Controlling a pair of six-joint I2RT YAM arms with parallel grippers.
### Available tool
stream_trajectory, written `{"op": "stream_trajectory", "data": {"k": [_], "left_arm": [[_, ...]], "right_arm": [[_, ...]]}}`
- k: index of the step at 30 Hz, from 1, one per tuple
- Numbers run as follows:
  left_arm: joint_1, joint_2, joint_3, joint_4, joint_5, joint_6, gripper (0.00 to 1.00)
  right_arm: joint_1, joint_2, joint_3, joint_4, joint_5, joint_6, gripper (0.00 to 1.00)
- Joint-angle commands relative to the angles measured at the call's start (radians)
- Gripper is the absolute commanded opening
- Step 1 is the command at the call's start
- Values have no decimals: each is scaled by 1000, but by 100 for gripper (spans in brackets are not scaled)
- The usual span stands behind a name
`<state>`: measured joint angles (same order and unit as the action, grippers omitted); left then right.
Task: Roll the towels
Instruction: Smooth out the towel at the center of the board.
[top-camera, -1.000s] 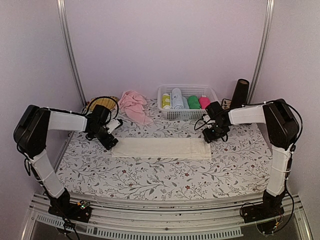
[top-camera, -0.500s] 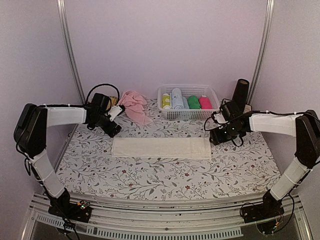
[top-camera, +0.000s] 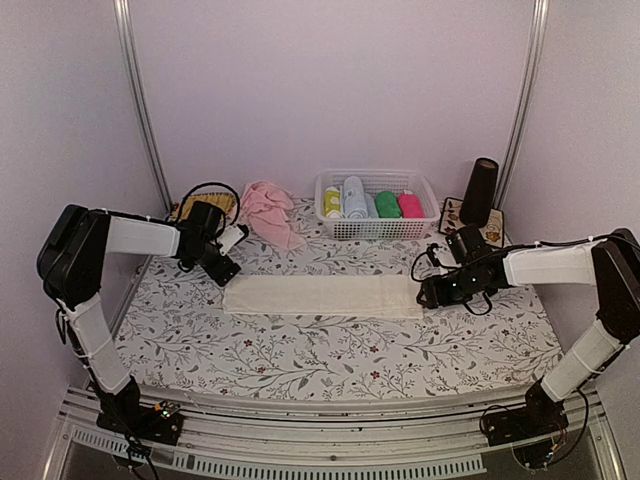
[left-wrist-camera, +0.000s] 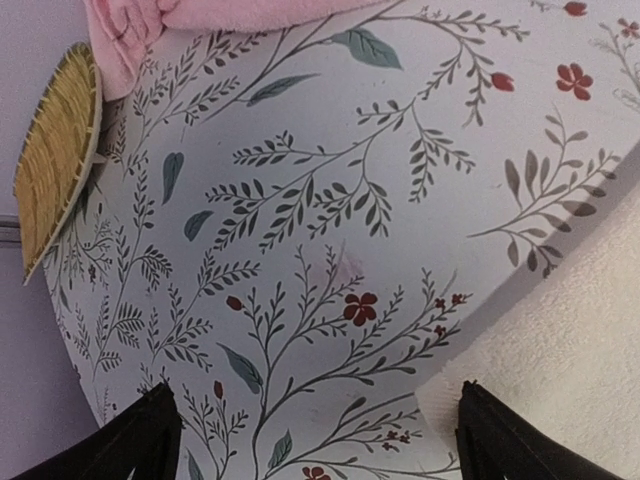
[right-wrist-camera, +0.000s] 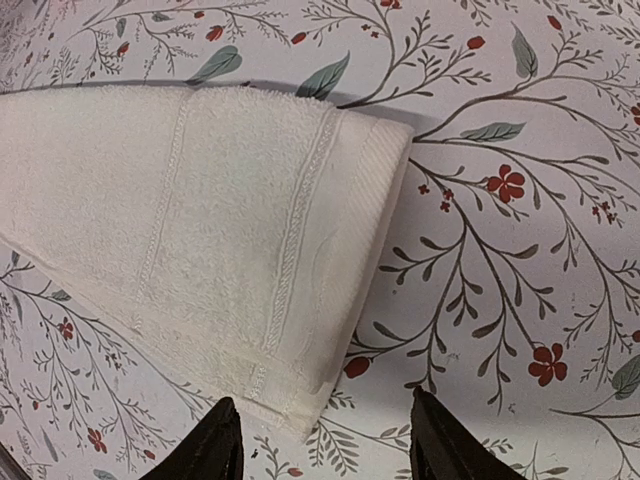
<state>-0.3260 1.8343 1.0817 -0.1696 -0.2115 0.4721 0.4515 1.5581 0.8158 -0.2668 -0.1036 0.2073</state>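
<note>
A cream towel (top-camera: 320, 296) lies flat as a long folded strip in the middle of the flowered table. Behind it, at the back left, a pink towel (top-camera: 268, 210) sits crumpled. My left gripper (top-camera: 227, 271) hovers open just off the strip's far left corner; in the left wrist view that corner (left-wrist-camera: 570, 340) lies by the right fingertip of the gripper (left-wrist-camera: 315, 440). At the strip's right end my right gripper (top-camera: 429, 294) is open. In the right wrist view the cream towel's near corner (right-wrist-camera: 200, 230) lies between the tips of the gripper (right-wrist-camera: 325, 450), ungripped.
A white basket (top-camera: 375, 229) at the back centre holds several coloured towel rolls. A black cylinder (top-camera: 481, 190) stands at the back right. A woven coaster (top-camera: 205, 205) lies at the back left, beside the pink towel (left-wrist-camera: 230, 12). Walls close in both sides.
The right arm has stretched out and its gripper has moved to the cream towel's right end. The left gripper swung back toward the pink towel, then returned near the strip's left corner.
</note>
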Motion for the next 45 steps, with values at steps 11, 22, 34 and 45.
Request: {"op": "stream_trajectory", "data": {"k": [11, 22, 34, 45], "left_arm": [[2, -65, -45, 46, 127, 2, 97], [-3, -94, -102, 71, 137, 2, 97], [-2, -105, -123, 88, 153, -9, 97], [-3, -94, -119, 84, 138, -6, 97]], "right_arm": [[4, 86, -14, 131, -55, 86, 47], [4, 129, 3, 140, -76, 81, 32], [4, 145, 5, 143, -87, 74, 9], [4, 69, 44, 39, -90, 53, 3]]}}
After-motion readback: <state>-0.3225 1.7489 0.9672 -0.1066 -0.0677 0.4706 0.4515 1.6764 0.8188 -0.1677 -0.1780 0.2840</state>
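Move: The cream towel's near right corner lies about 2 cm left of the right hand, roughly level fore-and-aft and 3 cm below; its far right corner is some 17 cm ahead. The towel's far left corner sits about 2 cm back, 2 cm right and 3 cm below the left hand. The pink towel is about 30 cm ahead of the left hand and 14 cm right. Down by about 3 cm and left by 1.5, the right hand sinks onto the towel's right edge by its near corner while its half-open fingers shut fully, pinching the cloth there. The left hand, fingers staying wide open, draws back some 2.5 cm and slightly right, nearly level, tilting a little, so that the far left corner comes between its fingertips. ##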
